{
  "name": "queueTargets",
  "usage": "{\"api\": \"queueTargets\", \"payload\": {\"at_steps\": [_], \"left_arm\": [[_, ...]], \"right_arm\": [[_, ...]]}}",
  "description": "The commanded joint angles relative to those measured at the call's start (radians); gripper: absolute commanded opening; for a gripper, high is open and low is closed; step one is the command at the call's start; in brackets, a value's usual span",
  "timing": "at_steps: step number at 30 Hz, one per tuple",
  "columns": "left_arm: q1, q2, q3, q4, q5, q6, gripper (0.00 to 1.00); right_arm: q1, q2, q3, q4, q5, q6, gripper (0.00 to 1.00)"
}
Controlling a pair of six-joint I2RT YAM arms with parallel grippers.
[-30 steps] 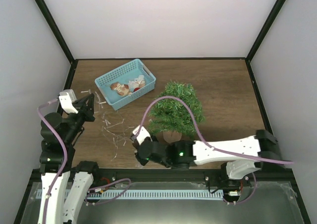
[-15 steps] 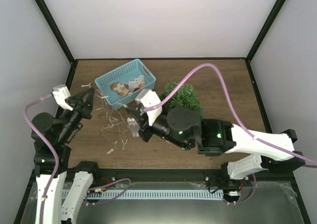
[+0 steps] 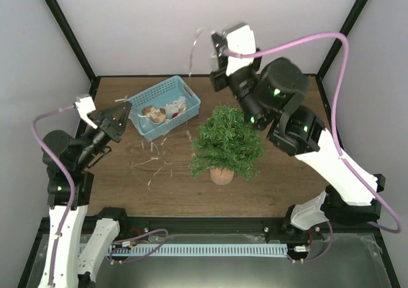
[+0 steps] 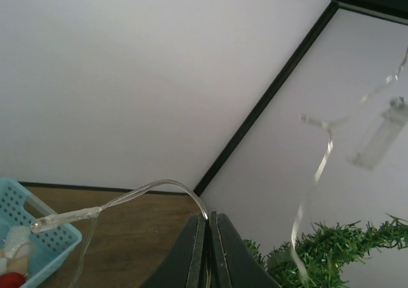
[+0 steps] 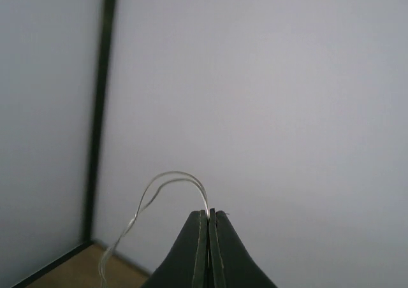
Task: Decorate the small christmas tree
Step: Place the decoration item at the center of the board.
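The small christmas tree (image 3: 226,141) stands upright in its brown pot (image 3: 221,175) at mid-table, and its top shows in the left wrist view (image 4: 331,250). A thin clear light string (image 3: 153,159) trails over the table. My left gripper (image 3: 123,111) is shut on one part of the string (image 4: 127,199), left of the tree near the basket; its tips (image 4: 209,216) pinch the wire. My right gripper (image 3: 215,46) is raised high behind the tree, shut on a loop of the string (image 5: 166,180), which hangs down (image 3: 190,58). A small clear piece (image 4: 379,135) dangles from it.
A light-blue basket (image 3: 180,87) with several ornaments stands at the back left; its corner (image 4: 57,237) and a red ornament (image 4: 11,280) show in the left wrist view. White walls with black frame posts enclose the table on three sides.
My right arm has swung from low by the table's front, past the basket, up high behind the tree, lifting the string. My left gripper has shifted slightly toward the basket.
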Motion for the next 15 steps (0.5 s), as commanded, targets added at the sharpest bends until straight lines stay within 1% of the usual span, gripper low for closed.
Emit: {"api": "queueTargets", "payload": {"at_steps": [1,2,3,4,5,6,7,8,10,15], "left_arm": [[-0.002,0.068,-0.023,0.107,0.095,-0.035,0.05],[-0.002,0.085,-0.029,0.118,0.102,-0.036,0.05],[-0.002,0.103,-0.032,0.123,0.105,-0.034,0.09],[-0.002,0.116,-0.035,0.123,0.101,-0.029,0.17],[-0.002,0.127,-0.038,0.115,0.095,-0.022,0.36],[-0.002,0.135,-0.040,0.102,0.084,-0.011,0.48],[-0.002,0.140,-0.041,0.085,0.073,0.002,0.56],[-0.002,0.142,-0.041,0.062,0.056,0.017,0.60],[-0.003,0.144,-0.041,0.015,0.014,0.044,0.66],[-0.002,0.159,-0.048,-0.139,-0.121,0.118,0.67]], "right_arm": [[-0.137,0.045,0.102,0.107,-0.040,-0.140,0.01],[-0.176,0.065,0.137,0.111,-0.051,-0.150,0.01],[-0.215,0.086,0.172,0.112,-0.065,-0.157,0.01],[-0.261,0.109,0.208,0.113,-0.072,-0.160,0.01],[-0.310,0.138,0.241,0.116,-0.079,-0.161,0.01],[-0.358,0.150,0.256,0.131,-0.081,-0.163,0.01],[-0.409,0.155,0.258,0.155,-0.074,-0.165,0.01],[-0.453,0.162,0.261,0.175,-0.057,-0.164,0.01],[-0.534,0.176,0.285,0.187,-0.034,-0.152,0.01],[-0.672,0.184,0.293,0.206,0.010,-0.174,0.01]]}}
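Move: The Christmas tree stands almost below the right hand, level with it in reach, some 4 cm to its right, its middle about 45 cm lower. The blue basket lies roughly 22 cm ahead of that hand, 20 cm to its left and 57 cm below. For the left hand the tree is about 27 cm to the right, about level in reach and 28 cm down; the basket is some 23 cm ahead, 3 cm right and 40 cm below. Sweeping forward and to the right, some 20 cm in all and rising about 5 cm, the right hand keeps its shut grip on the string lights and turns about 35 degrees clockwise, passing high above the tree to beyond its far right side. The left hand sinks and reaches forward, each about 5 cm, and opens its fingers wide, letting go of its strand. ##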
